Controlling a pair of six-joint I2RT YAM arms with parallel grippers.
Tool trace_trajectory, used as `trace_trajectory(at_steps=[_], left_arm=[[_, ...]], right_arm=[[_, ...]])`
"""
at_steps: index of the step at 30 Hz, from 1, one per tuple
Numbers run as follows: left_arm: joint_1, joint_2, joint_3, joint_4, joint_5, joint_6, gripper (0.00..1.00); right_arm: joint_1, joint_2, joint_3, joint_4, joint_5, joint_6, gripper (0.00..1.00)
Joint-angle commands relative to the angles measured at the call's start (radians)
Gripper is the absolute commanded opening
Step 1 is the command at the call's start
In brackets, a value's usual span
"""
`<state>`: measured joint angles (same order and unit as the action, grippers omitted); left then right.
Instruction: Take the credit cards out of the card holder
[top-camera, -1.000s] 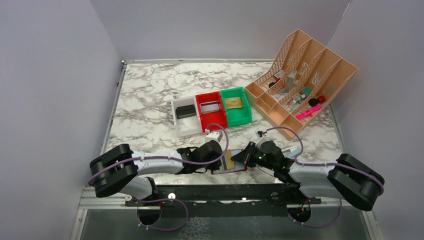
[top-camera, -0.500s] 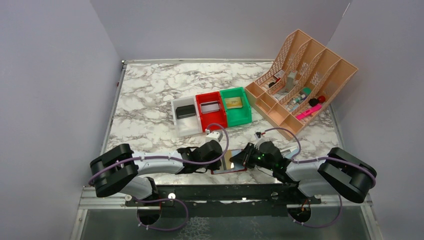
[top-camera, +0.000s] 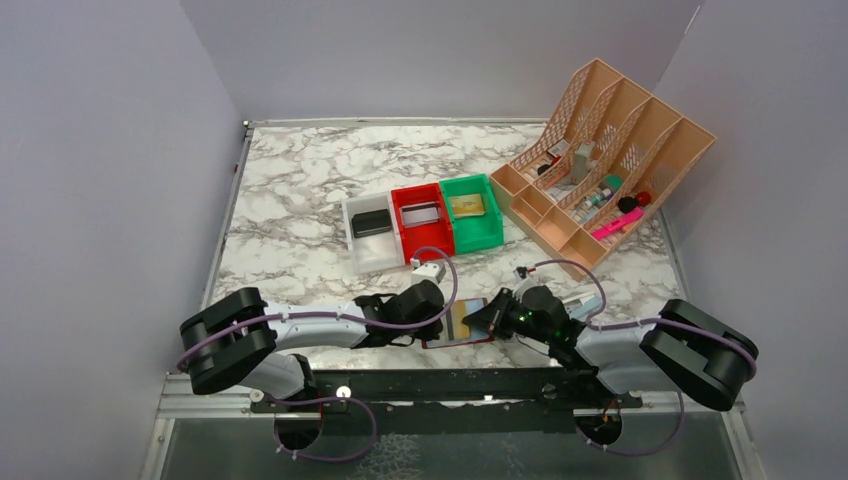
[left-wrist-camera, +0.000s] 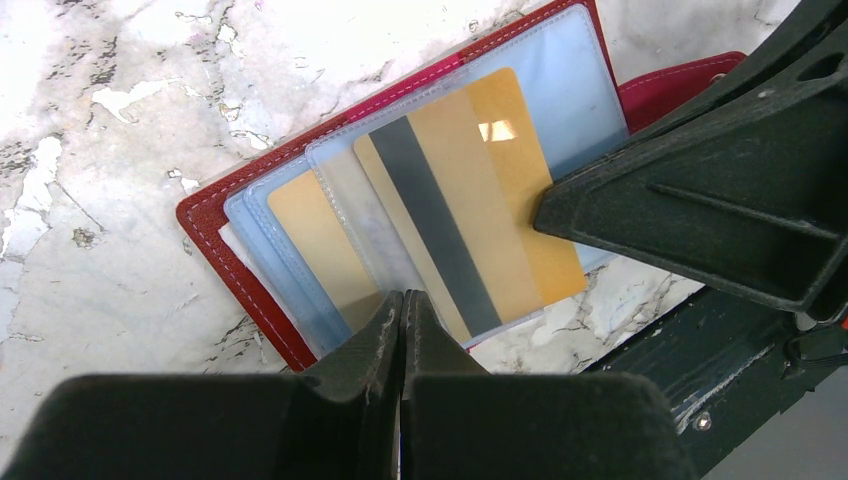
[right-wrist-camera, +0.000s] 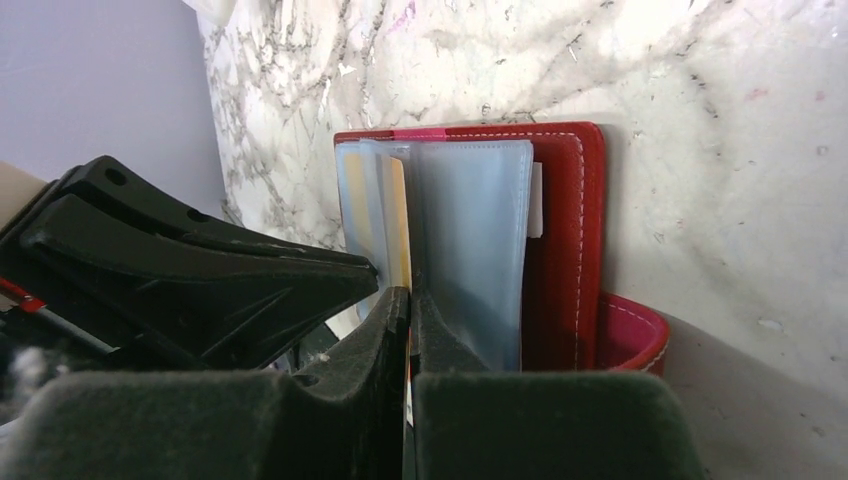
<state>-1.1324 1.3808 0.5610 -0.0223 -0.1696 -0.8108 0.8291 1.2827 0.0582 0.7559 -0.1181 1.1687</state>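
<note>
The dark-red card holder (left-wrist-camera: 215, 215) lies open near the table's front edge, its light-blue pockets (right-wrist-camera: 475, 230) fanned up. A gold credit card (left-wrist-camera: 470, 200) with a dark stripe sticks halfway out of a pocket. A second gold card (left-wrist-camera: 310, 245) sits deeper in another pocket. My right gripper (right-wrist-camera: 409, 295) is shut on the edge of the protruding gold card (right-wrist-camera: 401, 215). My left gripper (left-wrist-camera: 402, 298) is shut, its tips resting on the holder's clear pockets. From above, both grippers meet over the holder (top-camera: 462, 325).
A white bin (top-camera: 372, 240) holds a black card, a red bin (top-camera: 421, 232) a grey card, and a green bin (top-camera: 470, 228) a gold card, mid-table. A peach organizer (top-camera: 600, 160) stands at the back right. A black frame rail (top-camera: 450, 385) runs just below the holder.
The right gripper's jaws have closed on the gold card's edge, and the right arm shifted slightly left. The left arm stays in place on the holder.
</note>
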Motion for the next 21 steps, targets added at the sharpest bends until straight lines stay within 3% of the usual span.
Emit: trace_trajectory(at_steps=[1,9,21], left_arm=[[-0.003,0.021,-0.042,-0.110,-0.031,0.012,0.01],[-0.004,0.023,-0.047,-0.100,-0.027,0.011,0.01],[-0.008,0.030,-0.047,-0.099,-0.021,0.007,0.01]], right_arm=[[-0.005,-0.066,-0.021,-0.079,0.083,0.016,0.06],[-0.005,-0.124,-0.034,-0.114,0.097,0.014,0.13],[-0.005,-0.012,-0.026,-0.005,0.047,0.022,0.30]])
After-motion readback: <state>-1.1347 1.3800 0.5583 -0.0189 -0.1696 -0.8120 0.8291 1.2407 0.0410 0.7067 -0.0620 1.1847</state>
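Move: The gold card in the card holder has its middle about 2 cm ahead, 2 cm left and 1 cm below the right hand, whose fingers are nearly shut at its right edge. The open holder centres some 4 cm left and 2 cm ahead, the green box roughly 24 cm ahead and 3 cm left. From the left hand, on the clear sleeve, the card is 2 cm ahead, 3 cm right, 1 cm lower. Right fingers draw the gold card about 1 cm right, rising then sinking, and open; left keeps pressing the sleeve. ##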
